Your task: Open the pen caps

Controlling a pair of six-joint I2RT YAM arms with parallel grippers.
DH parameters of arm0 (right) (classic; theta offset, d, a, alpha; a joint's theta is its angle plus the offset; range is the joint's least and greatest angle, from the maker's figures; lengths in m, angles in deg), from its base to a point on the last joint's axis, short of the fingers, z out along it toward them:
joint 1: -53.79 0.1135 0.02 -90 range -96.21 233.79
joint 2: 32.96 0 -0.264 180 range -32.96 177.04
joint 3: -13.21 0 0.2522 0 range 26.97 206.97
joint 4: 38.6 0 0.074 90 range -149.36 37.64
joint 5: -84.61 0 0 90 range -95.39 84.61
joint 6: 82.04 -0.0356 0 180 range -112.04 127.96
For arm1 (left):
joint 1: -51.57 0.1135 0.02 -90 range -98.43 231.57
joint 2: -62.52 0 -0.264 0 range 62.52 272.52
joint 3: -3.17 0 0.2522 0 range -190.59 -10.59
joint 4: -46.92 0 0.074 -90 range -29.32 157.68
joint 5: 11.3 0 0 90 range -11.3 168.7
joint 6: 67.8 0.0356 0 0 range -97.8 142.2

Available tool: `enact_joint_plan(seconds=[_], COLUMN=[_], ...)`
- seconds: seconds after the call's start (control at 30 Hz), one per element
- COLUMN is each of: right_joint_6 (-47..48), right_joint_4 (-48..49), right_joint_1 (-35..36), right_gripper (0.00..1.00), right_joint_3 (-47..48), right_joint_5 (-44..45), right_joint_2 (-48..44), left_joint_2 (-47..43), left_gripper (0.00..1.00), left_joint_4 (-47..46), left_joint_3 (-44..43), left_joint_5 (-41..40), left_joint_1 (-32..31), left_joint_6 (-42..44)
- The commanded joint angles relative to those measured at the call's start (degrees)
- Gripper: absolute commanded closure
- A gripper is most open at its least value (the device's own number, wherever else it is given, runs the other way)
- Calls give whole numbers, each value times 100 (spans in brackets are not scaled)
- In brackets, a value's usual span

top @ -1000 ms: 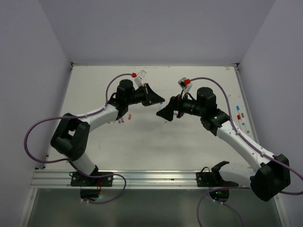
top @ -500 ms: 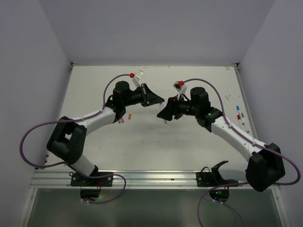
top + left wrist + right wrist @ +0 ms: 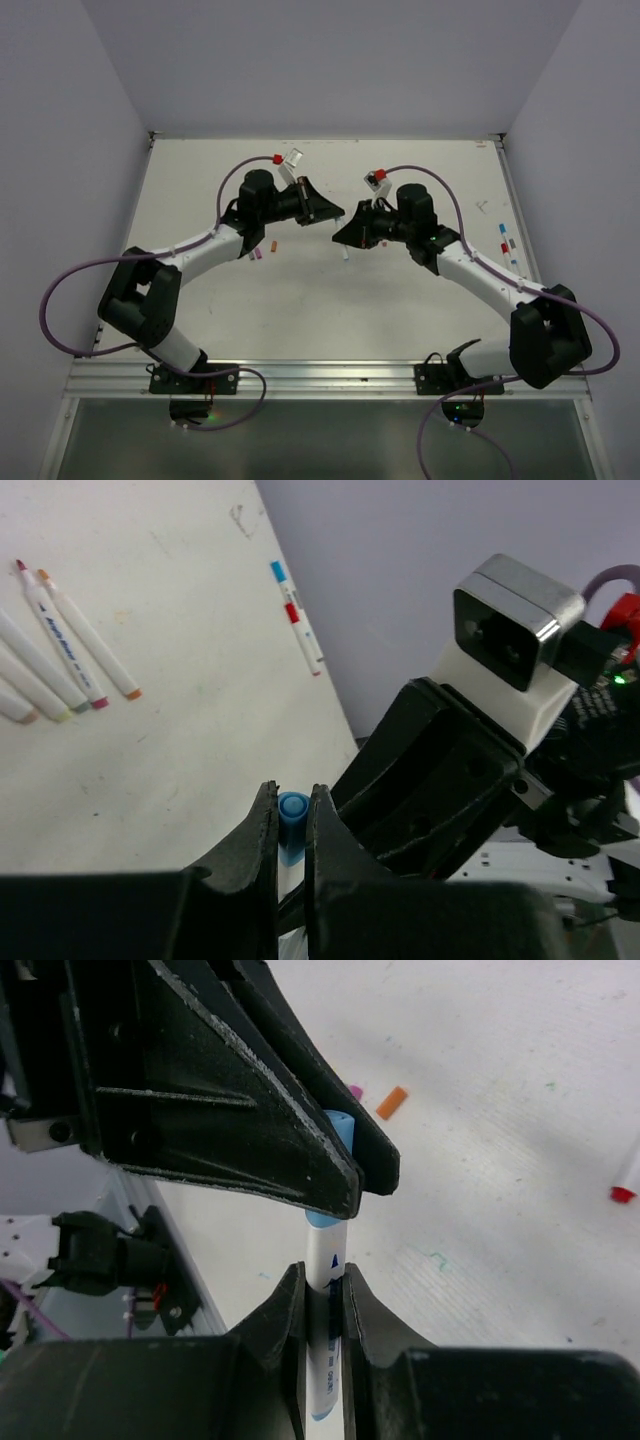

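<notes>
Above the middle of the table, my two grippers meet tip to tip. My left gripper (image 3: 333, 212) is shut on the blue pen cap (image 3: 292, 814), whose round end shows between its fingers. My right gripper (image 3: 322, 1295) is shut on the same pen's white barrel (image 3: 326, 1255), just below the cap (image 3: 341, 1126). The cap still sits on the pen. The barrel's lower end (image 3: 345, 251) pokes out under the right gripper (image 3: 342, 234) in the top view.
Loose orange (image 3: 392, 1102) and pink (image 3: 355, 1091) caps lie on the table below the left arm. Several uncapped pens (image 3: 62, 645) lie side by side. Two more pens (image 3: 297, 616) lie near the right wall. The front rail (image 3: 320, 377) runs along the near edge.
My right gripper has moved left to the left gripper and gone from open to shut on the pen barrel. The left gripper kept its grip and barely moved.
</notes>
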Motion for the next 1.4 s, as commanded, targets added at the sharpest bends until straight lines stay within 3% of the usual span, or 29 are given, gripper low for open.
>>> enact_joint_plan(seconds=[0.0,0.07,0.17,0.27,0.53,0.73,0.9,1.37], right_joint_6=[635,1195,1742,1884,1647,1603,1788,1955], right_joint_4=[-464,-1237,-2003,-2294,-2486,-2699,-2629,-2127], right_joint_1=[121,366,849,1088,1220,114,-511,-634], right_gripper=[100,100,100,100,100,100,100,100], right_joint_3=[421,624,967,1029,818,985,1204,1873], right_joint_5=[852,1975,3467,3974,4588,4502,4625,4977], right_joint_2=[-109,-92,4,75,48,338,962,2659], left_joint_2=[-185,-195,7,139,350,667,798,1343], left_gripper=[100,100,100,100,100,100,100,100], left_joint_4=[2120,2831,3150,3178,3388,4162,4154,4330], left_joint_3=[-866,-1035,-1088,-1106,-1457,-1432,-1010,-966], left_joint_5=[-1124,-2001,-2461,-2849,-3431,-3694,-3800,-4678], left_joint_1=[-180,-356,-392,-339,-207,-207,-216,-164], left_joint_6=[1162,1523,1578,1508,1498,2025,2184,2597])
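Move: The pen, its blue cap still on, is pinched at the cap by the left hand and at the body by the right. The cap's place on the table lies about 4 cm ahead of the left hand, 11 to its left and 21 below; the orange cap is 5 cm left of that place, the magenta cap 8 left and 1 nearer. The pen's place is 12 cm ahead of the right hand, 16 right, 18 below; the orange-tipped pen lies 2 cm left of it and 2 farther out, the pink-tipped pen 4 left and 3 farther. Cap and pen body are drawn apart, both grips kept. The left hand takes the cap down some 20 cm and 10 left, slightly forward overall, beside the orange cap. The right carries the pen down at first, then sweeps right and forward while sinking on, towards the free side of the orange-tipped pen. Both tip their sideways fingers downward, about 55 degrees; the left also turns counter-clockwise, the right clockwise. ##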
